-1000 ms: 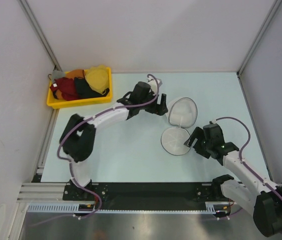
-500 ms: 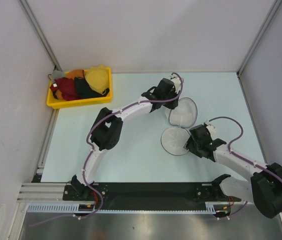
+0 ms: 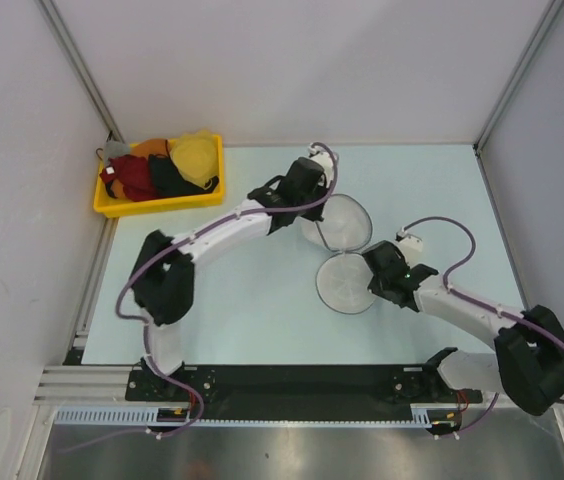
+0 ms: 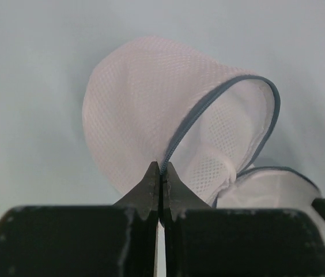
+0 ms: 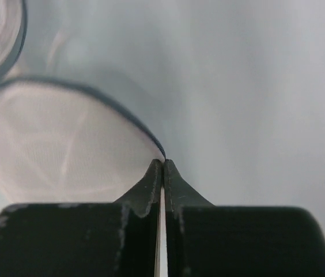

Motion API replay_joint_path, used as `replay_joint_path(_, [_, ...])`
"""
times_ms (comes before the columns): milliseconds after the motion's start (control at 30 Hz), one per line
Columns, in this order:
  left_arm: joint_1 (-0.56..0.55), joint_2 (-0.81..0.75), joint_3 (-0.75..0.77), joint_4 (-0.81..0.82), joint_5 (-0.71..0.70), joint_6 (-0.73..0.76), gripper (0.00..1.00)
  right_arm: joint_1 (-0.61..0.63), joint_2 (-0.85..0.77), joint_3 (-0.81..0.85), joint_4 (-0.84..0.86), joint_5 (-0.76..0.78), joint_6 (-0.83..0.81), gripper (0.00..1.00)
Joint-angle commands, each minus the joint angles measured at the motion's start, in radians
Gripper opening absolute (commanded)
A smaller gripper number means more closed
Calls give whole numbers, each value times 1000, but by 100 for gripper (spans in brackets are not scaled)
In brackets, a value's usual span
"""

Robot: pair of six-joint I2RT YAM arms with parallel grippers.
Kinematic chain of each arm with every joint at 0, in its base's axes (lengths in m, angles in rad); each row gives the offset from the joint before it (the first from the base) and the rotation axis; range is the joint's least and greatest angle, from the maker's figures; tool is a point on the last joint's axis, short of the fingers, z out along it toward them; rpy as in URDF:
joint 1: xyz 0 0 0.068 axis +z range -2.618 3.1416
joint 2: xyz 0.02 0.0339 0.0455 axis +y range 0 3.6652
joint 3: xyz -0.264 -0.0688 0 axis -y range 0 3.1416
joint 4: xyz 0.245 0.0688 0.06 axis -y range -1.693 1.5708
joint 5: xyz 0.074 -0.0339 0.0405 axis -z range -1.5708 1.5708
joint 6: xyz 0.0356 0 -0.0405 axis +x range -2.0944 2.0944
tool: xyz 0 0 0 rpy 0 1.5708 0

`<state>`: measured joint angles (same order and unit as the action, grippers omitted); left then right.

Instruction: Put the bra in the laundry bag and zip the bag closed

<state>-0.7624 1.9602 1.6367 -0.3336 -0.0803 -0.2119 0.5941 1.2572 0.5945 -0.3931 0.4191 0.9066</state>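
Note:
The laundry bag (image 3: 345,225) lies open on the table as two round white mesh halves with dark rims. The far half (image 4: 133,104) is tipped up, and my left gripper (image 4: 161,168) is shut on its dark rim. In the top view the left gripper (image 3: 316,213) sits at that half's left edge. My right gripper (image 5: 163,161) is shut on the rim of the near half (image 5: 64,144), at its right edge (image 3: 367,283). The bra appears to be among the garments (image 3: 162,170) heaped in the bin; a yellow cupped piece (image 3: 195,155) lies on top.
A yellow plastic bin (image 3: 152,206) stands at the far left of the table, by the left wall. Metal frame posts rise at the back corners. Both arms reach inward over the middle of the pale table (image 3: 252,300).
Both grippers went from open to shut on the bag's rims. The left gripper drew the far half to the left. The right gripper closed on the near half.

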Motion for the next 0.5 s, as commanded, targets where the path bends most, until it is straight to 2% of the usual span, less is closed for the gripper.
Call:
replay_joint_path(0, [-5,-279,-110,-22,-240,-26,0,19,-186,123,-200,194,-182,0])
replay_joint_path(67, [-5,-381,-170,-70,-298,-67,0,22,-255,154,-231,202,-263,0])
replay_joint_path(100, [-6,-411,-191,-73,-280,-78,0,23,-322,163,-239,182,-353,0])
replay_joint_path(167, [-20,-458,-251,-87,-283,-113,0,21,-366,201,-254,169,-426,0])
replay_joint_path(267, [-29,-529,-342,-94,-282,-194,0,9,-363,309,-315,165,-515,0])
replay_joint_path(367, [-38,-613,-469,-35,-288,-286,0,-1,-317,418,-395,60,-551,0])
replay_joint_path(433, [-28,-693,-558,93,-219,-360,0,-8,-311,436,-374,-171,-599,0])
replay_joint_path(467, [-20,-716,-634,143,-179,-377,0,-23,-303,441,-359,-339,-604,4])
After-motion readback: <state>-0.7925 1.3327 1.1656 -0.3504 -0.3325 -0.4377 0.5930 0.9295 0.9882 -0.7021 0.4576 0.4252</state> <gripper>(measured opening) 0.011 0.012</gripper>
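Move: The left hand already pinches the left rim of the laundry bag's far lobe, whose middle is about 6 cm to its right, 1 cm back and 3 cm below. The near lobe is 16 cm back, 7 cm right and 6 cm below; the yellow bin stands some 38 cm left and 10 cm ahead, 4 cm lower. The right hand already pinches the near lobe's right rim: that middle is 6 cm left, 1 cm ahead, 1 cm down; the far lobe is 16 cm ahead, 6 cm left, level in height. Leftward, up and back, the left hand draws the far lobe's rim some 11 cm to the left, climbing about as much before sinking 3 cm, and swings counter-clockwise. The right hand goes almost straight up, about 19 cm, its fingertips tilting up and turning counter-clockwise, still pinching the near lobe's edge; both grippers stay shut. ##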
